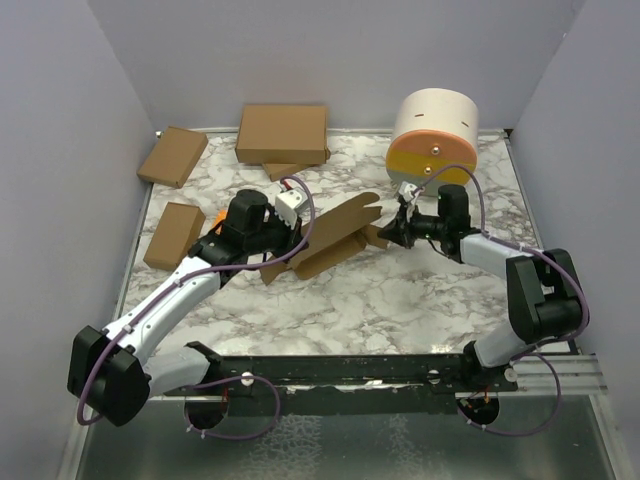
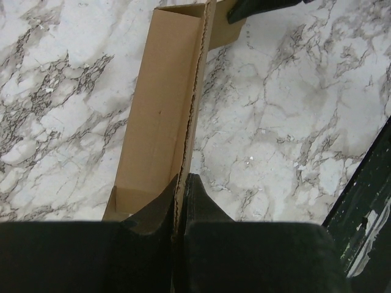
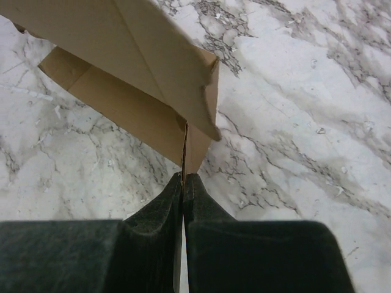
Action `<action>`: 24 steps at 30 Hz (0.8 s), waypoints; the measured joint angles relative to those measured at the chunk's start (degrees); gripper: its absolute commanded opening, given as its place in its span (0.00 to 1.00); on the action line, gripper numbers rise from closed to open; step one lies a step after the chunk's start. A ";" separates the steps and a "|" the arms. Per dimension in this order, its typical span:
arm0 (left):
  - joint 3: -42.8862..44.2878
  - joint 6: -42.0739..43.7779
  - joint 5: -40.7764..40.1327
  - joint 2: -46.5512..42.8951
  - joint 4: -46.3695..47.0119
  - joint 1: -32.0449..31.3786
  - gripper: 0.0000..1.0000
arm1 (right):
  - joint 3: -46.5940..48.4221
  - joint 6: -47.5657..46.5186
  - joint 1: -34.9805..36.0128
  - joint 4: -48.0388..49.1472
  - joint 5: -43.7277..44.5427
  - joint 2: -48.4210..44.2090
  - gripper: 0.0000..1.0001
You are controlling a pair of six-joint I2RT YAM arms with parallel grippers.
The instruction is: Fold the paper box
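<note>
The paper box [image 1: 335, 238] is a half-folded brown cardboard piece, held just above the middle of the marble table between both arms. My left gripper [image 1: 290, 237] is shut on the corrugated edge of its long side wall [image 2: 160, 116] at the left end. My right gripper [image 1: 392, 232] is shut on a thin flap [image 3: 195, 149] at the right end, below a wider raised panel [image 3: 134, 52]. In the left wrist view the trough-like box runs away from my fingers [image 2: 198, 201], and the dark tip of the right gripper [image 2: 256, 7] shows at its far end.
A white and yellow cylinder [image 1: 435, 135] stands at the back right, close behind the right gripper. A wide brown carton [image 1: 282, 134] lies at the back, with smaller folded cartons at the back left [image 1: 172, 156] and left [image 1: 175, 234]. A black rail [image 1: 350, 368] runs along the near edge.
</note>
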 measured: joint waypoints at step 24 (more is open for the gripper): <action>-0.42 -0.96 -0.50 -0.52 0.17 0.00 0.00 | -3.08 11.63 6.54 3.76 9.75 -3.52 0.30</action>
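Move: In the right fingers already sits the box's right end flap; the right end of the tray it folds against lies about 5 cm to that hand's left, 1 cm ahead and a touch lower. From the same hand, the raised lid panel's middle is some 10 cm left, 3 cm ahead and 4 cm higher. For the left hand, the pinched flap lies roughly 17 cm to the right, 3 cm ahead and 8 cm below. Drawing the pinched end flap back and to the left, the right hand goes about 2 cm each way towards the tray's right end and turns slightly clockwise. Its fingers then part to about a quarter open while it eases a little farther left and slightly forward, clear of the flap. Almost motionless, the left hand keeps its pinch on the lid panel's edge. ##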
